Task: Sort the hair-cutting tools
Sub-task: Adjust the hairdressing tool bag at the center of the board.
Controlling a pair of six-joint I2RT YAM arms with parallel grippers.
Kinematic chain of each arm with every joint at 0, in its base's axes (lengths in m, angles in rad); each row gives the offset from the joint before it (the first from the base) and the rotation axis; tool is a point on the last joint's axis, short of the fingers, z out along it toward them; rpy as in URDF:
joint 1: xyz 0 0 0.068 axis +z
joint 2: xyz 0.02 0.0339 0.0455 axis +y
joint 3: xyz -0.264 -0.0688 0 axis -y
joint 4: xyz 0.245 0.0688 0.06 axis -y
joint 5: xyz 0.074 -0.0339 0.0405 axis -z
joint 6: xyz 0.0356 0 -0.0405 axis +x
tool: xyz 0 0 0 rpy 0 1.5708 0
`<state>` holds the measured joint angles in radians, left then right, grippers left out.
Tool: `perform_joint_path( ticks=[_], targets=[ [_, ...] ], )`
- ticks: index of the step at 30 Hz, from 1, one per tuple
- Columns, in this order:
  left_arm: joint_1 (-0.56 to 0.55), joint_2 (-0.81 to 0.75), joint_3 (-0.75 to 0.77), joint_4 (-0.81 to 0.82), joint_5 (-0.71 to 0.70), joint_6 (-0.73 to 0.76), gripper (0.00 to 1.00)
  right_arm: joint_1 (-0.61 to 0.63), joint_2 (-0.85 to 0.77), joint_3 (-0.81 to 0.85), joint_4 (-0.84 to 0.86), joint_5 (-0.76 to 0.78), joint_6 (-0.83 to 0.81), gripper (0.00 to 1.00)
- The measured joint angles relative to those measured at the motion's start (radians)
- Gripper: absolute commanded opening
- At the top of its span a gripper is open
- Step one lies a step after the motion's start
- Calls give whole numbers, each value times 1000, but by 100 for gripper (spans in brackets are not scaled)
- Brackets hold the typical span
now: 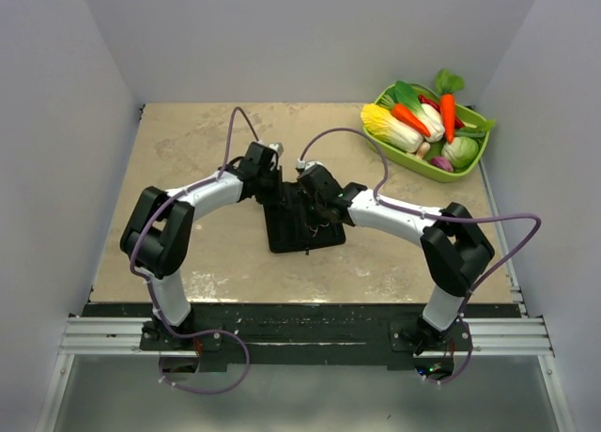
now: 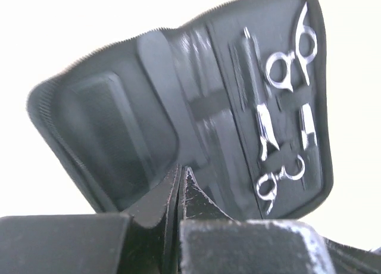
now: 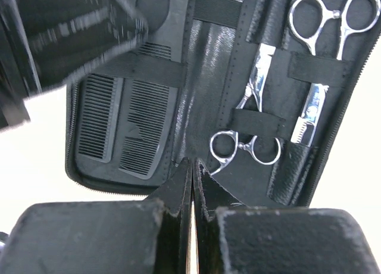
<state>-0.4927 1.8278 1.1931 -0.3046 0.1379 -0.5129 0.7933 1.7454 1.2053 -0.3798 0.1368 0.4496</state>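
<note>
A black folding case (image 1: 287, 235) lies open at mid-table with both grippers over its far end. In the right wrist view the case (image 3: 209, 65) holds two black combs (image 3: 100, 116) (image 3: 146, 128) under a strap on the left. Two silver scissors (image 3: 249, 122) (image 3: 321, 59) sit under straps on the right. The left wrist view shows the same case (image 2: 119, 125), blurred, with both scissors (image 2: 294, 53) (image 2: 271, 161) at its right side. My left gripper (image 2: 180, 170) (image 1: 272, 183) is shut and holds nothing. My right gripper (image 3: 193, 162) (image 1: 315, 195) is shut too, just above the case.
A green basket (image 1: 413, 162) of toy vegetables stands at the table's far right corner. White walls close in the left, back and right sides. A blurred dark shape (image 3: 65, 36) crosses the upper left of the right wrist view.
</note>
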Motion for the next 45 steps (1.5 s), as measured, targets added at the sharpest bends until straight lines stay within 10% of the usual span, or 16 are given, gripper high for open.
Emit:
perform_joint_path(
  ticks=[45],
  targets=[
    [54, 114, 33, 85, 16, -1, 0, 77, 126, -18, 42, 30, 24, 0]
  ],
)
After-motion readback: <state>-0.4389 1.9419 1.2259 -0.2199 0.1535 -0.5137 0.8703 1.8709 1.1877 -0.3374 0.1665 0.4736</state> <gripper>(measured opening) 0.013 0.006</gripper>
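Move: The open tool bag's middle lies about 4 cm to the left hand's right, 1 cm back and 4 cm below. From that hand, the dark comb handle is some 4 cm ahead, level sideways, and the far scissors rings 3 cm ahead and 9 cm right. From the right hand, the bag's middle is about 4 cm ahead, 2 cm left and 6 cm below; the near scissors rings sit 2 cm ahead, 2 cm right, and the toothed combs 1 cm ahead, 7 cm left. Forward about 3 cm and then down as much, the shut left fingers come onto the bag's comb half, towards its far edge, and stay there. The right hand, also shut, eases left, then sinks about 5 cm in steps while drawing back some 2 cm, its tips coming down on the spine strip near the bag's near edge. ##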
